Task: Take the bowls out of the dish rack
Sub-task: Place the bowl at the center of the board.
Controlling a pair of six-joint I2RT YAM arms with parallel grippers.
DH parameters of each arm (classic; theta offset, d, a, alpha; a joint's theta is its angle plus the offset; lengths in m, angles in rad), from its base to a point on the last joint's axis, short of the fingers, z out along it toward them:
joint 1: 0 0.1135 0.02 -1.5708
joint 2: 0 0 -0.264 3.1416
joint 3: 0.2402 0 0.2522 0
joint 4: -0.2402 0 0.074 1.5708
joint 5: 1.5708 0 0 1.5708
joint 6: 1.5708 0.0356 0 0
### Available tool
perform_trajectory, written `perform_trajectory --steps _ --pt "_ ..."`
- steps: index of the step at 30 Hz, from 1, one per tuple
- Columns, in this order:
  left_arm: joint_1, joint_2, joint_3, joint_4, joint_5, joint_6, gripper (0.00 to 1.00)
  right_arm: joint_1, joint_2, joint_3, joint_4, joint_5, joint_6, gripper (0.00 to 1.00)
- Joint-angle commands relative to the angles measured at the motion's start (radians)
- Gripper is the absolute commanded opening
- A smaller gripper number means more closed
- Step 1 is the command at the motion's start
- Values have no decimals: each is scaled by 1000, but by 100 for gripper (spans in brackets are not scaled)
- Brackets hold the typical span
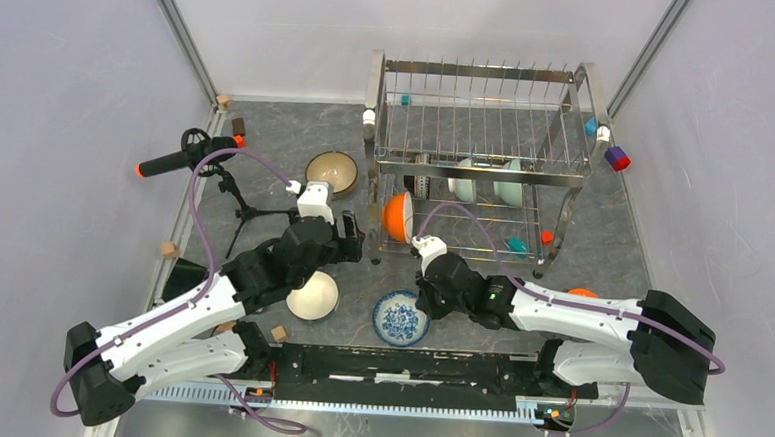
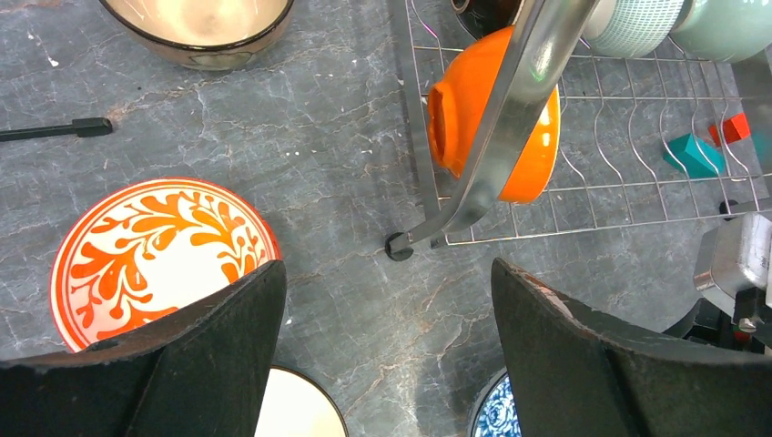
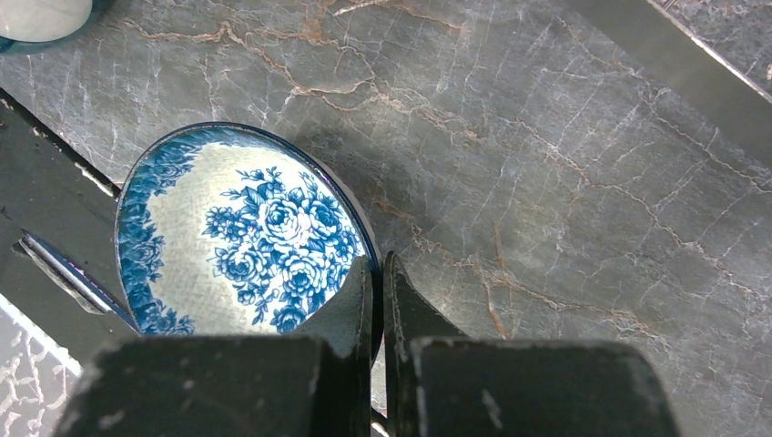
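Observation:
The chrome dish rack stands at the back right. In its lower tier, an orange bowl stands on edge at the left end, and two pale green bowls sit behind. My left gripper hangs open over bare table just off the rack's front-left foot. A red-patterned bowl, a white bowl and a tan bowl rest on the table. My right gripper is shut on the rim of the blue-and-white bowl.
A black tripod with an orange-tipped handle stands at the left. Small wooden blocks lie along the left edge. Coloured blocks sit in the rack, and a purple-red one lies right of it.

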Motion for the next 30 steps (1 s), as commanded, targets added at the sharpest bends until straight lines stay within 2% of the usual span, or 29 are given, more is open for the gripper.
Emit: perform_trajectory --steps 1,13,23,28,30 --pt "-4 -6 -4 17 -4 -5 89 -4 -1 44 66 -19 14 0" --pt "-11 14 -8 18 -2 -11 89 -3 0 3 99 -36 31 1" --pt "-19 10 -5 13 -8 -8 89 -3 -32 -25 95 -21 35 16" --pt "-30 4 -5 6 -26 -3 89 -4 -54 -33 89 -21 30 34" --pt "-35 2 -2 2 -31 -3 89 -3 -72 -36 83 -13 26 38"
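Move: The blue-flowered bowl is still pinched by its forward-right rim in the right hand; its middle lies about 5 cm to that hand's left, 4 cm back and 3 cm below. The cream bowl stands some 18 cm left of the blue bowl and 4 cm farther out, while the rack's front-left foot is about 7 cm ahead of the right hand and 11 cm to its left. From the left hand, the blue bowl is roughly 13 cm back, 12 cm right and 16 cm down. The right hand stays at the rim of the blue bowl, first keeping its pinch while easing about half a centimetre left, then spreads its fingers from practically shut to around a third open, one finger over the inside of the bowl and one outside the rim. As they open it dips slightly and then starts up by about 1 cm, its left side tipping up by some 5 degrees, with no real retreat from the bowl yet. ##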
